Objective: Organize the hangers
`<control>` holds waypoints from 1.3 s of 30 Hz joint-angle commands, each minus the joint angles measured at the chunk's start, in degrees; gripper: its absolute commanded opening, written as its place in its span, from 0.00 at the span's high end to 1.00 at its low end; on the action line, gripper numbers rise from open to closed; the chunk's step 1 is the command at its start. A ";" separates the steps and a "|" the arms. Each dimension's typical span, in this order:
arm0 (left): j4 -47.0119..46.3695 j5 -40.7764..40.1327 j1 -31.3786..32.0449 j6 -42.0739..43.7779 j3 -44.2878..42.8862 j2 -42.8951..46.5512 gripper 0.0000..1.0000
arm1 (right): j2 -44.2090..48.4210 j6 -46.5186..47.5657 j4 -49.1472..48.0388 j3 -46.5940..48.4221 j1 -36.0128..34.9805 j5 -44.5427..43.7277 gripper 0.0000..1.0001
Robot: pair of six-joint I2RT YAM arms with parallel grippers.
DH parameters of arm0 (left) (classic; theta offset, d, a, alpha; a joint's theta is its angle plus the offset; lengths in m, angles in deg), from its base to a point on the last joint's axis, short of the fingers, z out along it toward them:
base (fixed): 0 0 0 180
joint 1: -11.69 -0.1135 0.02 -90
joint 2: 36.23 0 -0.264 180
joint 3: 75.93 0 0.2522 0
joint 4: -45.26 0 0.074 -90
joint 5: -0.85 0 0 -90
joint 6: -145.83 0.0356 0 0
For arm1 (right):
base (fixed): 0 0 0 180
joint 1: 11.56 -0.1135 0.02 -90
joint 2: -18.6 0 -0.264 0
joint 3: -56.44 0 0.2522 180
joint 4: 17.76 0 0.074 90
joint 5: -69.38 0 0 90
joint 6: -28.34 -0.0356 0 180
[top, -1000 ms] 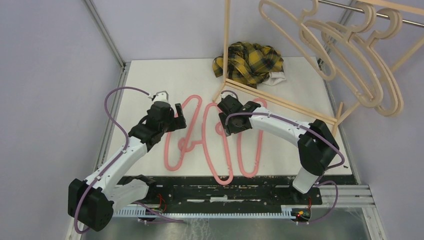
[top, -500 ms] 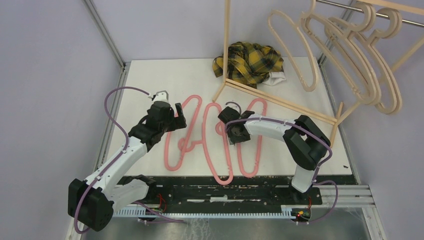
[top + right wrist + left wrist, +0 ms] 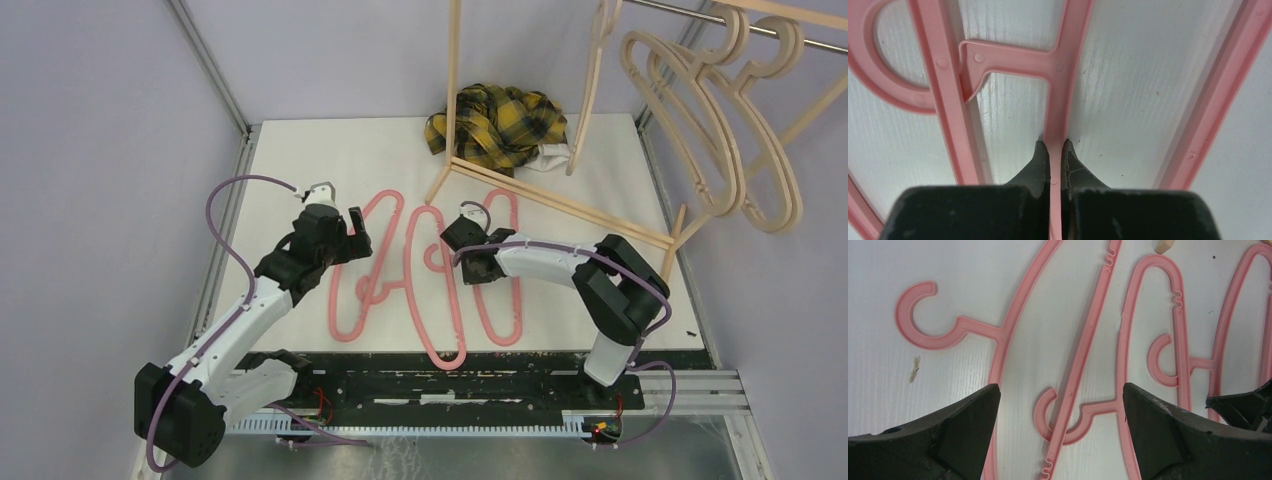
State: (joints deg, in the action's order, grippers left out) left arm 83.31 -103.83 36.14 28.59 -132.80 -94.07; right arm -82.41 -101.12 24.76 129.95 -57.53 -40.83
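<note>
Three pink hangers lie flat on the white table (image 3: pixel 300 160): a left one (image 3: pixel 335 310), a middle one (image 3: pixel 425 320) and a right one (image 3: pixel 515 300). My right gripper (image 3: pixel 478 262) is low on the table, shut on the right pink hanger's thin bar just below its hook neck (image 3: pixel 1058 85); the bar runs between the fingertips (image 3: pixel 1068 150). My left gripper (image 3: pixel 350 235) hovers open above the left hangers, with a pink hook (image 3: pixel 1068 425) lying between its wide-apart jaws, untouched. Light tan hangers (image 3: pixel 700 130) hang on the rail, one (image 3: pixel 590 80) seen edge-on.
A light wooden rack frame (image 3: pixel 455 100) with a metal rail (image 3: pixel 680 10) stands at the back right; its base bar (image 3: pixel 560 200) crosses the table just behind my right gripper. A yellow-black plaid cloth (image 3: pixel 497 125) lies bunched at the back.
My right gripper has moved down to the right pink hanger and shut on its bar. The leftmost tan hanger has swung round to edge-on. The left arm has barely moved.
</note>
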 commanded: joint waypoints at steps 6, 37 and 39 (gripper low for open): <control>-1.12 -0.21 -0.06 -0.79 -0.43 1.49 0.01 | 2.04 0.28 7.84 -5.25 4.04 -16.84 0.99; -1.66 0.55 -0.04 -1.46 -1.02 0.30 0.01 | 11.01 -2.10 12.31 3.52 -6.79 -8.52 0.36; -1.78 0.77 -0.06 -1.50 -1.01 0.15 0.01 | 8.06 -2.84 13.25 6.29 -10.82 -8.92 0.29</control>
State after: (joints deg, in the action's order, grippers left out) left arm 83.31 -103.79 36.14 28.56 -132.78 -93.79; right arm -70.87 -101.34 37.48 130.39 -62.32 -49.72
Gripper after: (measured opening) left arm 0.991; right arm 0.669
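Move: The right hand already pinches the right hanger's left limb just behind its neck, the hanger's middle about 4 cm right and 2 cm ahead; open table for it lies some 17 cm right and 2 cm ahead. The middle hanger, over its hook, is centred 7 cm left and 1 cm back, the left hanger 19 cm left and 3 cm ahead. From the left hand, that open table is roughly 37 cm right, 1 cm ahead and 14 cm below. The right hand drags the pinched hanger about 12 cm right, rising, then swings back left, opening and empty. ##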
